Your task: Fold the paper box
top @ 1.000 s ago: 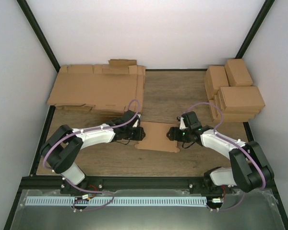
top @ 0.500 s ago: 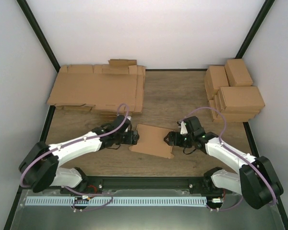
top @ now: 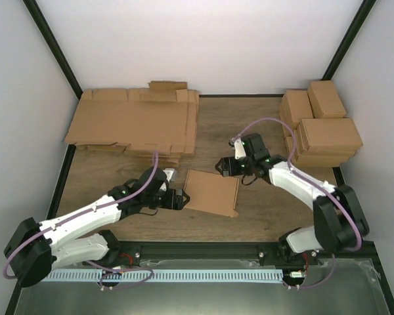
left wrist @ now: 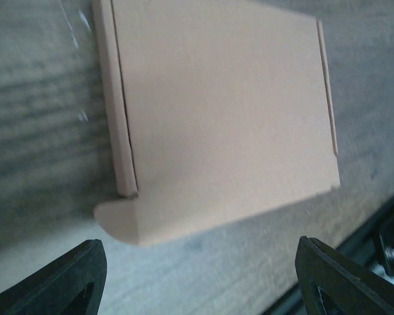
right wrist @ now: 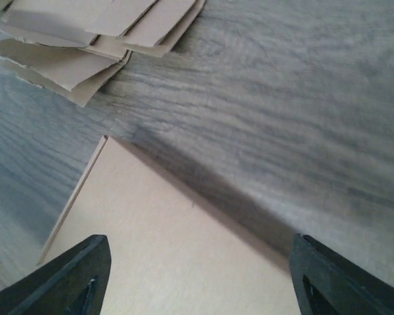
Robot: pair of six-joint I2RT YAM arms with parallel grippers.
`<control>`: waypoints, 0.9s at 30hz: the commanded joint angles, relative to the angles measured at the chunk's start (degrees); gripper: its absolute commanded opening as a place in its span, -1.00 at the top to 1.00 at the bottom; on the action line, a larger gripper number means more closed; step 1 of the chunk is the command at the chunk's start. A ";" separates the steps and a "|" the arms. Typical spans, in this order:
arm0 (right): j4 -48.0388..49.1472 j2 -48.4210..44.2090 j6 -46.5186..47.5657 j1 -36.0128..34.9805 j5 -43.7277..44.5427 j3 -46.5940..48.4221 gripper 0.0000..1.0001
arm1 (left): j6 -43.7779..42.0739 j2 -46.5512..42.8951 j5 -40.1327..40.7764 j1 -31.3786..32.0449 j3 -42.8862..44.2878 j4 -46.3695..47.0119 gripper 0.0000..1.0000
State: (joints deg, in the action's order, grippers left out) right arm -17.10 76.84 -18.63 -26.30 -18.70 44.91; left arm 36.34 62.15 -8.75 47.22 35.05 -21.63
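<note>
The paper box [top: 212, 192] is a closed, flat brown cardboard box lying on the wooden table between the arms. In the left wrist view the box [left wrist: 223, 111] fills the upper frame, with a rounded tab at its near left corner. In the right wrist view its top face [right wrist: 171, 249] lies under the fingers. My left gripper [top: 178, 199] is open and empty, just left of the box. My right gripper [top: 223, 167] is open and empty, above the box's far right corner and apart from it.
A pile of flat cardboard sheets [top: 134, 125] lies at the back left; its edge shows in the right wrist view [right wrist: 85, 39]. Stacked finished boxes [top: 320, 128] stand at the back right. The black frame rail [top: 197, 251] runs along the near edge.
The box has turned and settled flat, nearer the front. My left gripper slid back toward the near left. My right gripper lifted off and moved back and left, away from the box.
</note>
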 commanded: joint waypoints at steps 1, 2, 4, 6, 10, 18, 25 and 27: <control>1.32 7.67 9.44 0.08 -0.37 6.09 -0.49 | 3.29 -3.85 -7.28 1.58 -3.60 2.87 -0.62; 1.17 9.70 11.16 0.19 -0.56 7.72 -0.45 | 4.70 -4.40 -8.04 2.35 -4.53 4.01 -0.63; -0.07 14.80 14.52 0.56 -2.75 10.52 -0.36 | 7.27 -5.06 -8.25 4.10 -6.27 6.28 -0.63; -1.30 18.84 15.65 1.44 -6.52 12.91 -0.28 | 9.91 -5.56 -7.62 6.06 -8.35 9.83 -0.63; -0.58 22.35 15.86 3.10 -15.45 13.74 -0.14 | 15.84 -6.07 -6.00 9.23 -13.44 16.89 -0.60; 1.89 25.32 17.27 5.62 -24.94 10.49 0.09 | 16.97 -4.23 -5.32 11.46 -13.89 17.92 -0.61; 3.38 26.87 16.94 5.62 -25.87 7.08 0.18 | 15.81 -3.72 -5.11 11.50 -12.91 16.49 -0.61; 3.81 26.79 16.67 5.65 -26.05 6.64 0.19 | 15.99 -3.57 -5.13 11.55 -12.91 16.76 -0.61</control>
State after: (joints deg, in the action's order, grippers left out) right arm -14.50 103.48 -2.39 -20.80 -43.35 52.21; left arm 52.49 58.22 -14.24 58.50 20.67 -5.67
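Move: The closed paper box lies flat between my hands, its middle about 11 cm right of my left hand, 2 cm ahead and 8 cm below. Its near edge's middle is some 6 cm back and 10 cm right of that hand. From my right hand the box's middle is roughly 11 cm back, 4 cm left and 8 cm down, its far edge only 3 cm back and 3 cm left; the cardboard stack lies about 23 cm ahead and 39 cm left. I bring my right hand down about 8 cm onto the box's far edge, swinging forward and left some 4 cm, then drawing straight back while it turns counter-clockwise about 20 degrees and tips down; its fingers close to half their gap, astride the far side wall. My open left hand draws back 7 cm, also sinking and easing right towards the near edge, then waits clear of the box. ##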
